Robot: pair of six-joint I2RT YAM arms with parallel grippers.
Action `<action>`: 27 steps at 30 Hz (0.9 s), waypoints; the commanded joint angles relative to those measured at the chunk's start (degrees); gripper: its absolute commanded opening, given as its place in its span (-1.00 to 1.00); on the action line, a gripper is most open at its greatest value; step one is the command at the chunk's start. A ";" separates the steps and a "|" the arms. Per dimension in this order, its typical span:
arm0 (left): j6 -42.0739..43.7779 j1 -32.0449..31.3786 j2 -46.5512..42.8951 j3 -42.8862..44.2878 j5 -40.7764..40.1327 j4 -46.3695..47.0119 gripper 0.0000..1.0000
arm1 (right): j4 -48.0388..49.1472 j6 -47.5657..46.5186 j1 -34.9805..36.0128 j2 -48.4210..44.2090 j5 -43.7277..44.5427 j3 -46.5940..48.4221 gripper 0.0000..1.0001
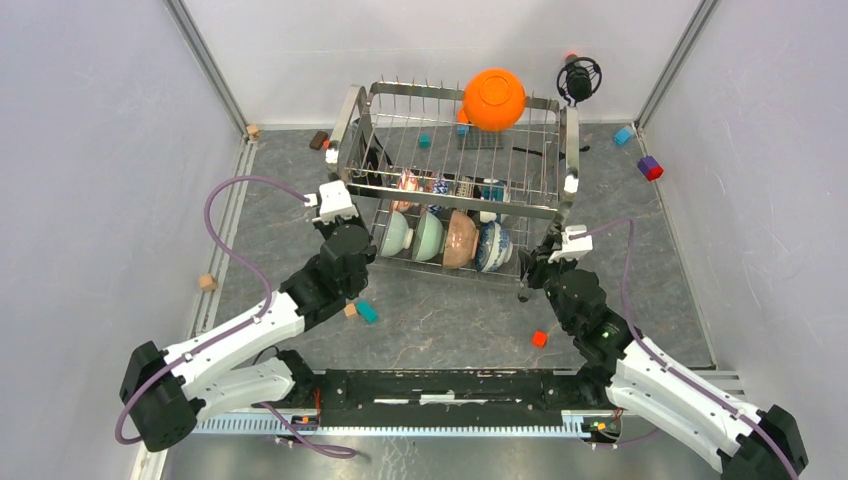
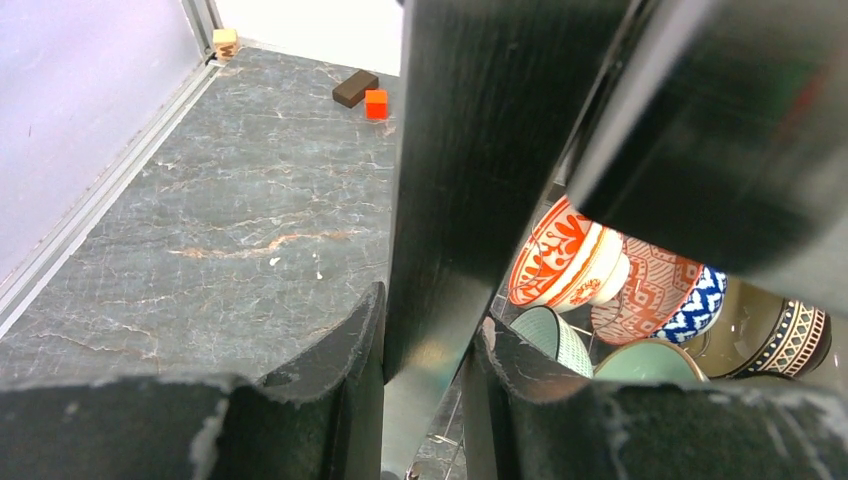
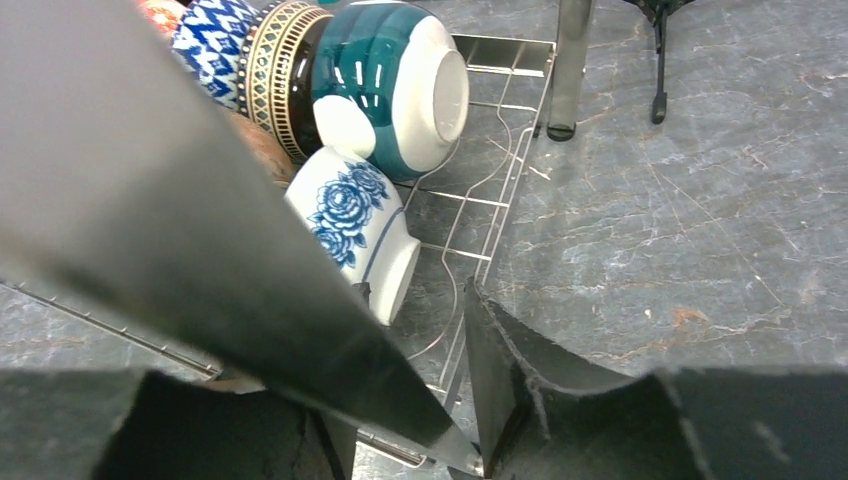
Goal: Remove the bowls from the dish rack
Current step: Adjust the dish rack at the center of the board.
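The steel dish rack (image 1: 455,150) stands mid-table. An orange bowl (image 1: 493,98) rests on its upper tier at the back right. Several bowls stand on edge in the lower tier, among them a pale green one (image 1: 396,235) and a blue-and-white one (image 1: 492,245). My left gripper (image 1: 362,225) (image 2: 430,320) is at the rack's front left corner, shut on a flat steel upright of the frame; a red-and-white bowl (image 2: 560,260) shows just beyond. At the front right corner, my right gripper (image 1: 535,270) (image 3: 410,380) is opening around another frame bar, beside a blue-rose bowl (image 3: 355,225).
A black microphone stand (image 1: 578,78) sits behind the rack's right end. Small blocks lie around: teal (image 1: 367,312), red-orange (image 1: 540,338), purple-red (image 1: 650,167), wooden (image 1: 207,282), brown (image 2: 355,88). White walls with metal rails close in the table on three sides.
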 commanded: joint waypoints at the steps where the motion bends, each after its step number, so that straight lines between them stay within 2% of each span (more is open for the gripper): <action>1: -14.06 2.03 2.32 -3.81 3.85 -7.87 -0.91 | -3.39 -0.94 -2.05 1.31 1.80 2.28 -0.05; 2: -14.49 1.99 1.74 -3.65 4.16 -9.31 -0.80 | -4.05 -0.65 -2.00 0.78 1.04 2.37 0.01; 5: -15.37 2.00 -1.72 -3.94 4.84 -12.54 -0.07 | -6.23 -0.96 -2.00 -1.47 -2.20 3.00 0.38; 8: -16.49 2.04 -6.66 -4.84 5.87 -15.55 0.47 | -11.37 -2.75 -2.06 -3.29 -5.98 5.20 0.67; 10: -17.87 1.98 -9.95 -4.58 7.18 -19.29 0.70 | -15.59 -3.82 -2.04 -4.63 -7.09 6.94 0.77; 13: -19.97 2.01 -14.92 -3.86 11.15 -25.43 0.98 | -21.60 -5.12 -2.07 -7.45 -8.13 9.19 0.82; 18: -25.96 1.96 -23.61 -3.16 20.05 -36.61 0.99 | -27.47 -5.52 -2.05 -13.73 -9.64 10.14 0.85; 22: -34.33 2.01 -30.10 -4.00 24.08 -42.96 0.99 | -27.35 -2.44 -1.99 -18.51 -11.80 8.23 0.85; 25: -29.07 2.01 -35.37 -6.47 36.06 -37.91 0.99 | -25.33 -0.37 -2.06 -22.22 -14.44 5.95 0.81; 27: -28.06 2.05 -38.33 -9.81 47.11 -30.60 0.99 | -24.67 0.17 -1.99 -24.21 -14.93 4.65 0.79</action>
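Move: Between the left fingers is the dish rack's left front leg, gripped at the hand point; the nearest green bowl lies about 7 cm right of it, 6 cm farther out and 15 cm lower, and the teal block some 8 cm straight back on the table, 23 cm down. At the right hand point is the rack's right front leg; the blue-white bowl sits 7 cm ahead, 8 cm left and 8 cm below, the red cube 10 cm back, 4 cm right and 14 cm down. Opening wide, both grippers let the rack's front legs out from between their fingers. The left hand first sinks about 5 cm, then draws back to some 10 cm from its start, rolling its left side down and turning clockwise, some 20 degrees each. The right hand backs off about 5 cm and rises some 4 cm, turning slightly counter-clockwise. ##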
